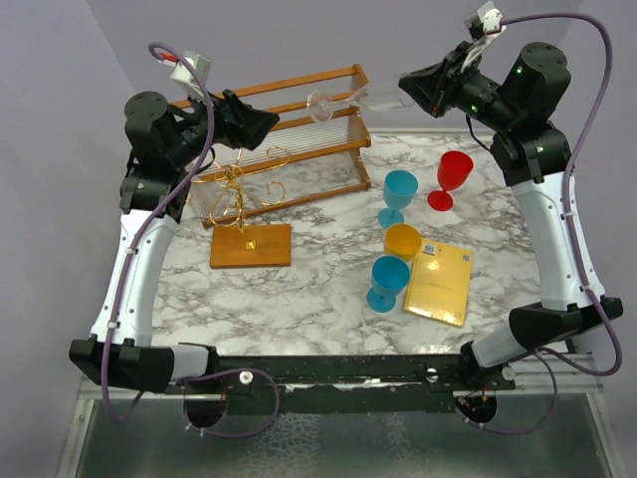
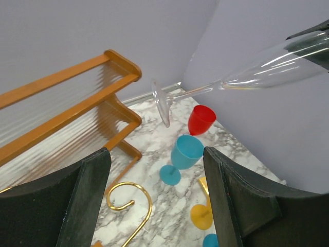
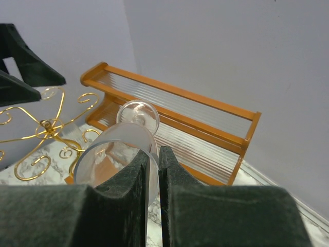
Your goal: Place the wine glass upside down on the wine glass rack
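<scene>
The clear wine glass [image 1: 348,100] hangs sideways in the air over the table's far edge, its foot [image 2: 163,103] pointing left. My right gripper [image 1: 406,90] is shut on the rim of its bowl [image 3: 115,149], one finger inside and one outside. My left gripper [image 1: 269,121] stands open and holds nothing, a short way left of the glass's foot and apart from it. The wine glass rack [image 1: 237,189], gold curled wire on an orange-brown wooden base [image 1: 251,245], stands below the left gripper. One gold curl [image 2: 128,203] shows between the left fingers [image 2: 92,190].
A two-tier wooden slatted shelf [image 1: 299,129] stands behind the rack at the back. To the right stand two blue goblets [image 1: 400,194] [image 1: 388,281], a red goblet [image 1: 453,177] and a yellow goblet [image 1: 403,241], next to a flat yellow packet [image 1: 440,282].
</scene>
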You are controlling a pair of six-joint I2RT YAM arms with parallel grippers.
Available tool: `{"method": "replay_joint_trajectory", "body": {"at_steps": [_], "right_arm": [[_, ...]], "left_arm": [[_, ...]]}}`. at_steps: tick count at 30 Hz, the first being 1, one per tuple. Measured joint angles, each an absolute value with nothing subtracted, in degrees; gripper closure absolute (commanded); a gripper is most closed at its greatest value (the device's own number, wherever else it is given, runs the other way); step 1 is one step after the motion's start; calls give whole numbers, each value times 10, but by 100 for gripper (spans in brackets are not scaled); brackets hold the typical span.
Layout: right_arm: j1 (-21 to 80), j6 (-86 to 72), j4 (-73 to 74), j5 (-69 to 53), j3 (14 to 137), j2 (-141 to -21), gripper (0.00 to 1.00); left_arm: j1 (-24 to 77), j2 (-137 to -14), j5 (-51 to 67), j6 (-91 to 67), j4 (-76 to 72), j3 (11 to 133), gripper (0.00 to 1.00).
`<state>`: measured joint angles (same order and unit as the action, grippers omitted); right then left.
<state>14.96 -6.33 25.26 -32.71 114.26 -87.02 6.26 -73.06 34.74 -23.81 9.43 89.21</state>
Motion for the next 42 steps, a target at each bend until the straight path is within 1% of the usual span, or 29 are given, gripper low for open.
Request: {"method": "replay_joint_trajectory", "body": {"at_steps": [8, 10, 16, 21, 31, 38, 42], "right_arm": [[150, -99, 226, -357, 1137, -870, 99], [150, -107, 220, -364, 1132, -870, 99], [150, -126, 203, -380, 1103, -864, 99], [150, -133, 194, -380, 1081, -854, 99], [150, -133, 181, -381, 1065, -835, 99], [150, -133, 179, -380, 1065, -835, 99], [150, -133, 177, -380, 1063, -835, 99]], "left_arm": [[114, -790, 356, -295, 64, 907, 28], [126, -806, 356, -306, 61, 912, 31], [148, -830, 355, -326, 59, 913, 45], [151, -831, 354, -332, 51, 912, 53], [153, -832, 351, -340, 33, 894, 53], [155, -832, 349, -351, 26, 886, 73], [155, -832, 349, -358, 20, 886, 80]]}}
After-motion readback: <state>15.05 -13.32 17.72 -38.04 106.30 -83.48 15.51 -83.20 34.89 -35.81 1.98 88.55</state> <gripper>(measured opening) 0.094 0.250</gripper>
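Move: The wine glass, lying nearly level, is already in the right fingers by its bowl end. Its foot is about 7 cm ahead of the left hand, 11 cm to its right and 3 cm lower. From the right hand the foot is 5 cm ahead, 17 cm left and 5 cm below. The gold rack stands some 11 cm left of the left hand, 2 cm back and 15 cm below; the wooden rack is roughly 12 cm ahead of that hand, 1 cm left and 18 cm below. The wine glass's foot is met by the left hand, which sweeps some 8 cm right while sinking about 4 cm and edging forward, its wrist rolling and turning some 15 degrees, then nearly halts and narrows its fingers from wide to about a quarter open around the foot's lower rim. The right hand keeps its pinch on the bowl, draws back about 2 cm and slightly left, and turns a little counter-clockwise, bringing the foot to those fingers. ##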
